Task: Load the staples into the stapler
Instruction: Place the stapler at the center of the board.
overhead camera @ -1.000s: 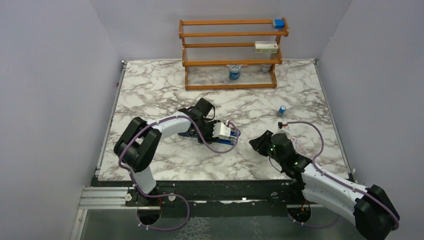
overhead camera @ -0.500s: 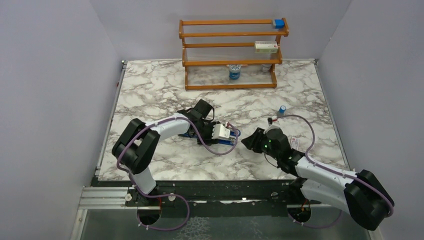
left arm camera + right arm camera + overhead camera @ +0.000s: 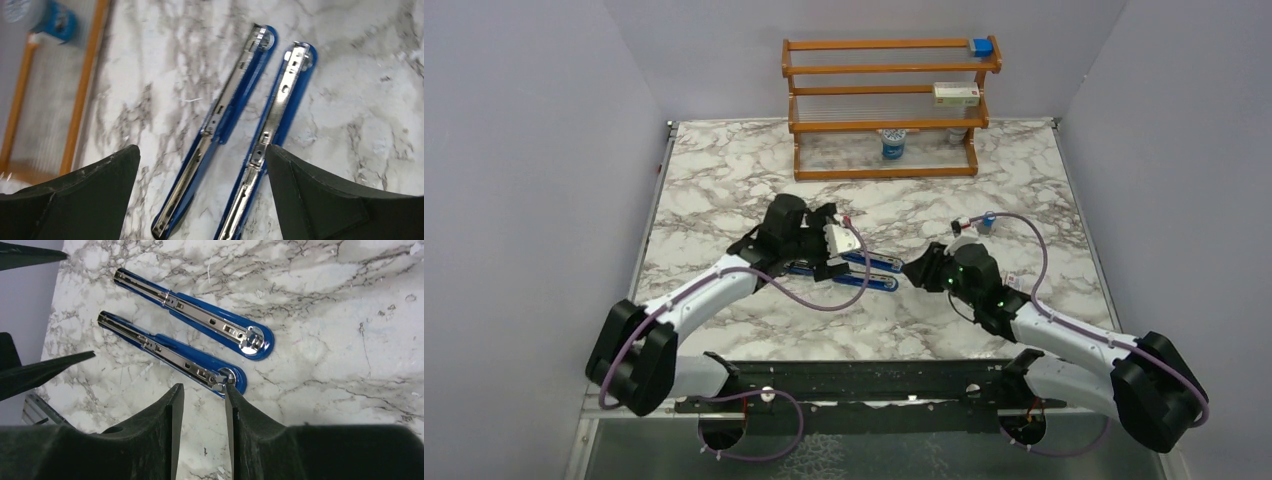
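Two blue staplers lie opened flat on the marble, side by side with the metal channels facing up. In the left wrist view both staplers point(image 3: 222, 117) point(image 3: 275, 127) run between my wide-apart fingers. My left gripper point(image 3: 832, 250) is open above their left ends and holds nothing. My right gripper point(image 3: 911, 270) is open with a narrow gap and nothing in it. Its right fingertip point(image 3: 228, 390) sits right at the rounded end of the nearer stapler. The farther stapler point(image 3: 205, 317) lies beyond. No staples are in view.
A wooden rack point(image 3: 884, 105) stands at the back, with a blue block point(image 3: 981, 46), a flat box point(image 3: 956, 94) and a blue jar point(image 3: 892, 146) with a whitish lid. A small blue cylinder point(image 3: 989, 220) stands on the table behind the right arm.
My left gripper has opened, let go of a stapler and moved up. My right gripper has moved left up to the nearer stapler's right end.
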Controlling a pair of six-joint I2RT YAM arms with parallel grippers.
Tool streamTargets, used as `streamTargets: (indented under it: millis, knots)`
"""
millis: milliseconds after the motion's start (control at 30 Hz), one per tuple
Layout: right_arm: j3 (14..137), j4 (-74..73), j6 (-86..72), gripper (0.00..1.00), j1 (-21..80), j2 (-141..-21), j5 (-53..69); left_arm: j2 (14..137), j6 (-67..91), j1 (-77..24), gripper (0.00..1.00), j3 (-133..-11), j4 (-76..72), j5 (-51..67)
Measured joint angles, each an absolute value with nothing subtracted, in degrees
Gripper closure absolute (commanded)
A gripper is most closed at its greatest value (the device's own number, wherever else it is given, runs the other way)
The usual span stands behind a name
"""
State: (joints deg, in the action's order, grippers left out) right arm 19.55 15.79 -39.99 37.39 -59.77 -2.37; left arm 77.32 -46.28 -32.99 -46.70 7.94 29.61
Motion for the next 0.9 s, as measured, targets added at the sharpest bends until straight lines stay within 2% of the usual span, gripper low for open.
streamTargets:
  millis: [100,233,400,567,767,900]
  knots:
    - [22.52,14.22,-37.39,0.59,37.39,-61.01,-3.18,70.19,-36.51,-31.70,0.01,-40.49,-2.46,24.25]
    - [27.70,11.05,-33.12,0.58,37.39,-63.57,-3.79,62.85,-19.49,-31.55,0.01,-34.89,-12.56,9.34]
    - [35.09,5.43,-29.50,0.56,37.28,-67.22,-4.47,63.59,0.91,-30.68,0.01,-39.55,-6.83,-5.67]
    - [40.25,-0.43,-28.91,0.49,37.10,-69.67,-7.77,70.61,12.78,-29.89,0.01,-48.42,3.51,-10.87]
    - [42.28,-9.19,-30.57,0.36,37.01,-69.97,-15.99,71.81,17.82,-29.82,0.01,-49.19,7.66,-12.56]
    - [44.34,-15.44,-31.90,0.36,36.53,-69.80,-21.39,74.02,18.24,-29.04,0.01,-50.52,7.90,-11.27]
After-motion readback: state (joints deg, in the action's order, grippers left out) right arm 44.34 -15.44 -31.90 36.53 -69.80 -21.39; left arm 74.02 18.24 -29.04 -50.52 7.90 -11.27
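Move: The near stapler, lying open, has its middle about 11 cm below the left hand, some 2 cm back and 2 cm left; the far stapler's middle is about 3 cm ahead and 1 cm right, equally low. From the right hand, the near stapler is roughly 19 cm left, 2 cm ahead and 8 cm down; the far one is 17 cm left and 6 cm ahead. The blue-topped jar stands about 13 cm right and 11 cm ahead. Both hands leave the staplers: left about 8 cm left and forward, turning counter-clockwise; right forward, then right, opening. ##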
